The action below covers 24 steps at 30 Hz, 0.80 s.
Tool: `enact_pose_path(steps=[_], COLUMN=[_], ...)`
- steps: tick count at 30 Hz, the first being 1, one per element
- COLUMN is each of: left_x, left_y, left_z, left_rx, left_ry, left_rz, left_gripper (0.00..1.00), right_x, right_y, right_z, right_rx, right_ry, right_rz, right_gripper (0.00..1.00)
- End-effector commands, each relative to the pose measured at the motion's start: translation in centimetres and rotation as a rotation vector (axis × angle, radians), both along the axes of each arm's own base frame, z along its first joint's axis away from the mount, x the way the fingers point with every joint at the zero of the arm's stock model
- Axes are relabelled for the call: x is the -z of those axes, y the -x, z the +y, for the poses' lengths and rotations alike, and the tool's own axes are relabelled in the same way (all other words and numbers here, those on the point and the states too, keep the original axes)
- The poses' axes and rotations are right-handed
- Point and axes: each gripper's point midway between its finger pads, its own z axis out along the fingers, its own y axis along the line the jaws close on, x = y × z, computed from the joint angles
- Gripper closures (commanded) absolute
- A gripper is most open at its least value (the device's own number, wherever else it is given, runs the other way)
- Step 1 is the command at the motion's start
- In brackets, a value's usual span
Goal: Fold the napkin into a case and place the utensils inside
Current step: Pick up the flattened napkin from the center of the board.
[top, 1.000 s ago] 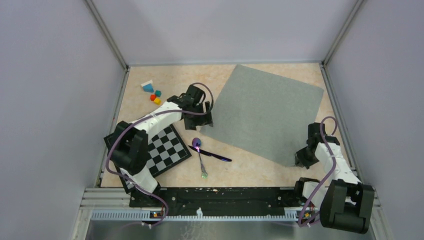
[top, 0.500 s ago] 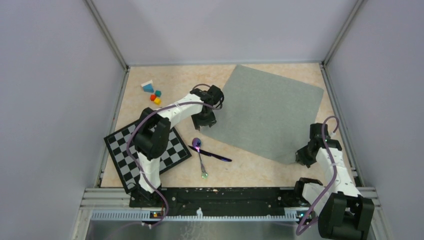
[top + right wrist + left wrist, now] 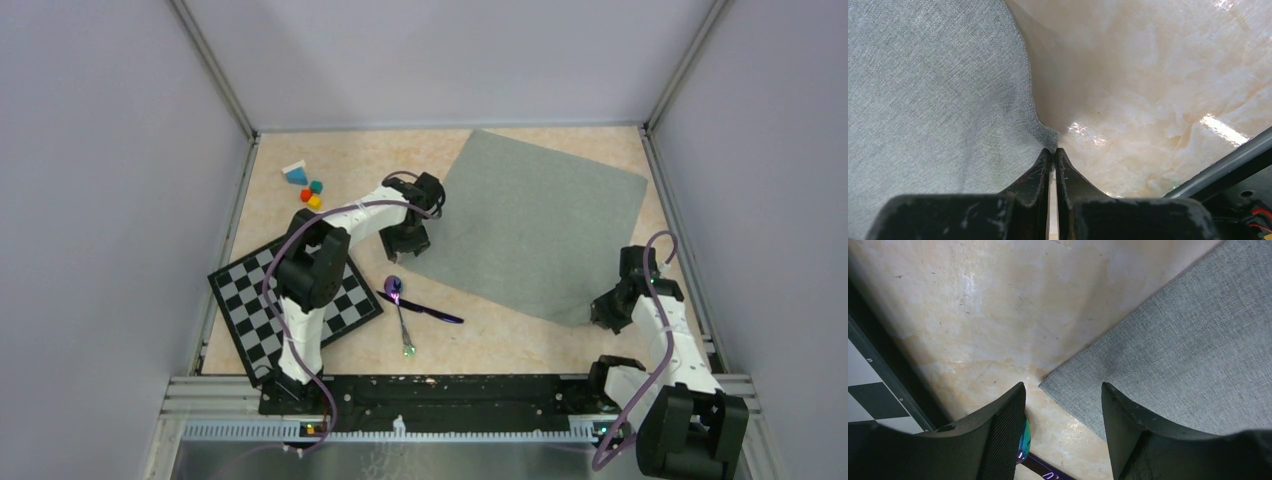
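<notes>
The grey-green napkin (image 3: 540,220) lies spread flat, turned at an angle, on the right half of the table. My left gripper (image 3: 408,243) is at its left corner. In the left wrist view the gripper (image 3: 1063,390) is open, its fingers astride that corner of the napkin (image 3: 1173,340). My right gripper (image 3: 603,315) is at the near right corner. In the right wrist view the gripper (image 3: 1053,151) is shut on the napkin (image 3: 933,90), its tip pinched. The purple spoon (image 3: 401,312) and the dark stick (image 3: 428,311) lie crossed on the table near the front; the spoon's bowl (image 3: 1023,445) peeks past my left finger. No case shows.
A black-and-white checkered board (image 3: 345,300) lies at the front left, partly under my left arm. Small coloured blocks (image 3: 308,190) sit at the back left. Walls with metal rails close in the table, and a black rail (image 3: 1228,170) runs close to my right gripper.
My left gripper moved down at the napkin's left corner, and its jaws narrowed. My right gripper stayed pinched on its corner, shifting only slightly.
</notes>
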Motion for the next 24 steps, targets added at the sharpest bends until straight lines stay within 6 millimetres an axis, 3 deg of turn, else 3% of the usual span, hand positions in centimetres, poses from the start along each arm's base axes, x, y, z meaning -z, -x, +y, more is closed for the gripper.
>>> enact_pose_path(steps=[1, 13, 19, 22, 23, 24], left_x=[1.6, 4.9, 6.9, 6.8, 6.4, 5.8], left_y=[0.2, 3.5, 3.6, 2.8, 2.5, 2.0], left_z=[0.2, 1.5, 2.1, 2.2, 2.3, 2.2], left_rx=[-0.022, -0.181, -0.231, -0.224, -0.218, -0.207], left_ry=[-0.004, -0.033, 0.029, 0.051, 0.058, 0.066], left_rz=[0.021, 0.132, 0.131, 0.098, 0.084, 0.06], left_gripper=[0.38, 0.44, 0.65, 0.94, 1.0, 1.0], right_x=[-0.2, -0.2, -0.3, -0.2, -0.4, -0.7], right_y=[-0.3, -0.2, -0.3, -0.4, -0.7, -1.2], right_z=[-0.1, -0.2, 0.0, 0.1, 0.1, 0.3], right_rx=[0.004, 0.022, 0.036, 0.03, 0.006, -0.025], right_ry=[0.003, 0.007, -0.01, -0.012, -0.007, -0.014], right_rz=[-0.024, -0.023, -0.035, -0.044, -0.062, -0.089], right_gripper=[1.0, 1.0, 1.0, 1.0, 1.0, 1.0])
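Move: The napkin's left corner lies about 1 cm to the left of the open left fingertips, level fore and aft and some 2 cm below. From that hand, the spoon bowl is about 6 cm back and 3 cm left, the knife 11 cm back and 3 cm right, and the chessboard 12 cm back and 24 cm left. From the right hand, that same left corner is roughly 13 cm ahead, 44 cm left and 2 cm lower. The napkin's left corner is pinched by the left hand, which sinks not quite 2 cm onto the cloth, turning some 10 degrees counter-clockwise with a slight tilt, and closes its half-open fingers fully late in the descent. The right hand stays in place and keeps its shut grip on the napkin's near corner. ##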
